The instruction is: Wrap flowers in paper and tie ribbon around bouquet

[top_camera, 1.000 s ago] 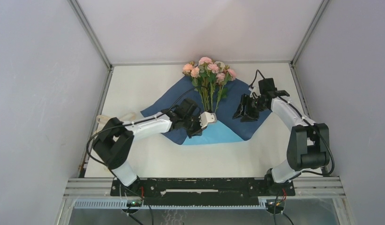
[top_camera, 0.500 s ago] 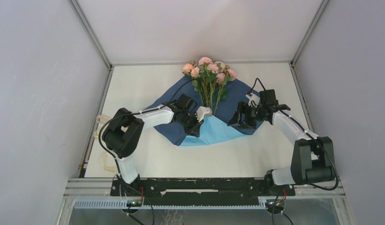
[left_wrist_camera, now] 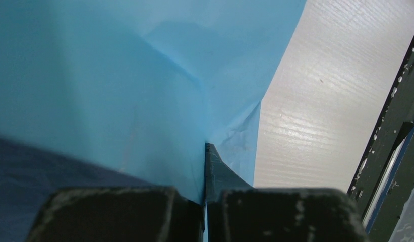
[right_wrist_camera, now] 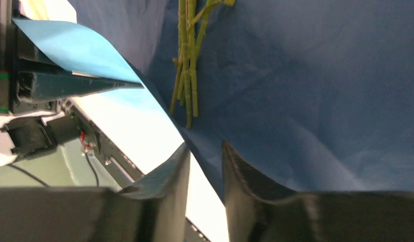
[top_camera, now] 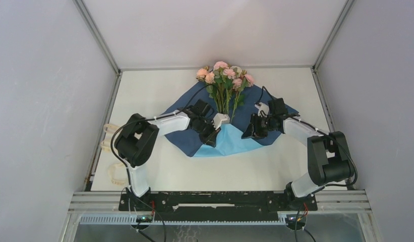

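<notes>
The flowers (top_camera: pixel 224 75), pink and cream, lie on the navy paper (top_camera: pixel 255 107) at the back of the table, with their green stems (right_wrist_camera: pixel 187 65) pointing toward me. The paper's near corner is folded up and shows its light-blue face (top_camera: pixel 230 142). My left gripper (top_camera: pixel 216 126) is shut on that fold just below the stem ends; light-blue paper (left_wrist_camera: pixel 119 75) fills the left wrist view around the closed left gripper (left_wrist_camera: pixel 205 151). My right gripper (right_wrist_camera: pixel 204 151) stands open at the paper's right lower edge, and that edge runs between its fingers. The ribbon (top_camera: pixel 112 173) lies at the table's left edge.
The white table (top_camera: pixel 159 166) is walled by grey panels on both sides and at the back. A black rail (top_camera: pixel 220 200) carries the arm bases along the near edge. The ribbon's loops hang partly over the left edge.
My left gripper has stayed shut on the folded corner and sunk a little. My right gripper has moved left and nearer, down to the paper's edge, and its jaws have narrowed.
</notes>
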Tool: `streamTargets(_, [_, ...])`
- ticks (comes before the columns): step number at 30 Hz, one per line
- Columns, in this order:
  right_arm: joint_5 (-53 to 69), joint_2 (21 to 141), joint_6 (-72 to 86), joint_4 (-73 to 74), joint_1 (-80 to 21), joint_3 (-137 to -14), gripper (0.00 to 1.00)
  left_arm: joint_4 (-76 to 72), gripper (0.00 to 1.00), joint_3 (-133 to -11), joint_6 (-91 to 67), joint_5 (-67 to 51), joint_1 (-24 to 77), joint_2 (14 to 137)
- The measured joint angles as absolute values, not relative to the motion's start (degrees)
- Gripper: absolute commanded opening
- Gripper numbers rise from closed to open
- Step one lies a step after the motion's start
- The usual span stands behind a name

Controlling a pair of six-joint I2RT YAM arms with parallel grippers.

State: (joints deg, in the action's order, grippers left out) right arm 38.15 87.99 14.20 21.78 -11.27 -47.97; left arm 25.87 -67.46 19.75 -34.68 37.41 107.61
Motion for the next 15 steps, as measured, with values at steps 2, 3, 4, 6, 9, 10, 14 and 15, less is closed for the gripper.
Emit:
streamTargets(2, [38.9, 88.0, 14.4, 21.0, -11.1, -47.2, 0.00, 26.5, 0.07, -68.8, 19.4, -34.5, 37.4, 108.4])
streamTargets(3, [39.4, 88.0, 15.0, 20.5, -10.6, -46.4, 0.00, 26.8, 0.12, -69.6, 19.2, -34.2, 37.3, 108.7])
streamTargets(4, [39.9, 88.1, 15.3, 20.0, -10.4, -45.6, 0.00, 27.1, 0.18, -70.2, 19.0, -33.9, 37.3, 108.8])
streamTargets(6, [40.5, 88.4, 16.0, 19.2, -9.5, -44.0, 0.00, 27.8, 0.34, -71.4, 18.5, -32.3, 37.3, 108.8])
streamTargets(9, [40.6, 89.5, 17.1, 18.7, -9.0, -42.7, 0.00, 30.1, 0.44, -74.2, 17.5, -27.9, 37.1, 108.8])
streamTargets(10, [40.3, 89.8, 17.4, 18.5, -8.7, -42.5, 0.00, 31.5, 0.45, -75.6, 16.9, -24.9, 37.0, 108.8])
streamTargets(14, [39.2, 89.9, 18.9, 17.3, -8.3, -42.5, 0.00, 34.5, 0.48, -78.7, 16.6, -12.8, 36.2, 108.0])
streamTargets(15, [38.9, 89.9, 19.5, 17.1, -8.3, -42.5, 0.00, 35.7, 0.48, -78.7, 16.8, -10.3, 36.2, 107.1])
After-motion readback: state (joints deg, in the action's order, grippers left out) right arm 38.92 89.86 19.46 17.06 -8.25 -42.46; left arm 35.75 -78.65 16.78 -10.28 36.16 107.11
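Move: The left gripper still has the left edge of the paper's folded light-blue flap between its shut fingertips. From it the flap's point lies about 11 cm ahead and 5 cm right, and the paper's left corner some 21 cm left and 5 cm ahead. From the right gripper, the flap's right edge is about 1 cm back, 1 cm right and 2 cm below, between the open fingers; the flower stems showing beyond the flap lie roughly 10 cm ahead and 9 cm left. Close the right gripper fully on the flap's right edge while lowering it about 3 cm and easing it slightly back and right, and keep it shut there. Meanwhile open the left fingers about halfway to release the left edge, then carry that gripper about 7 cm forward over the navy paper, swinging left and rising, with the wrist turning some 15 degrees counter-clockwise and tilting up. ##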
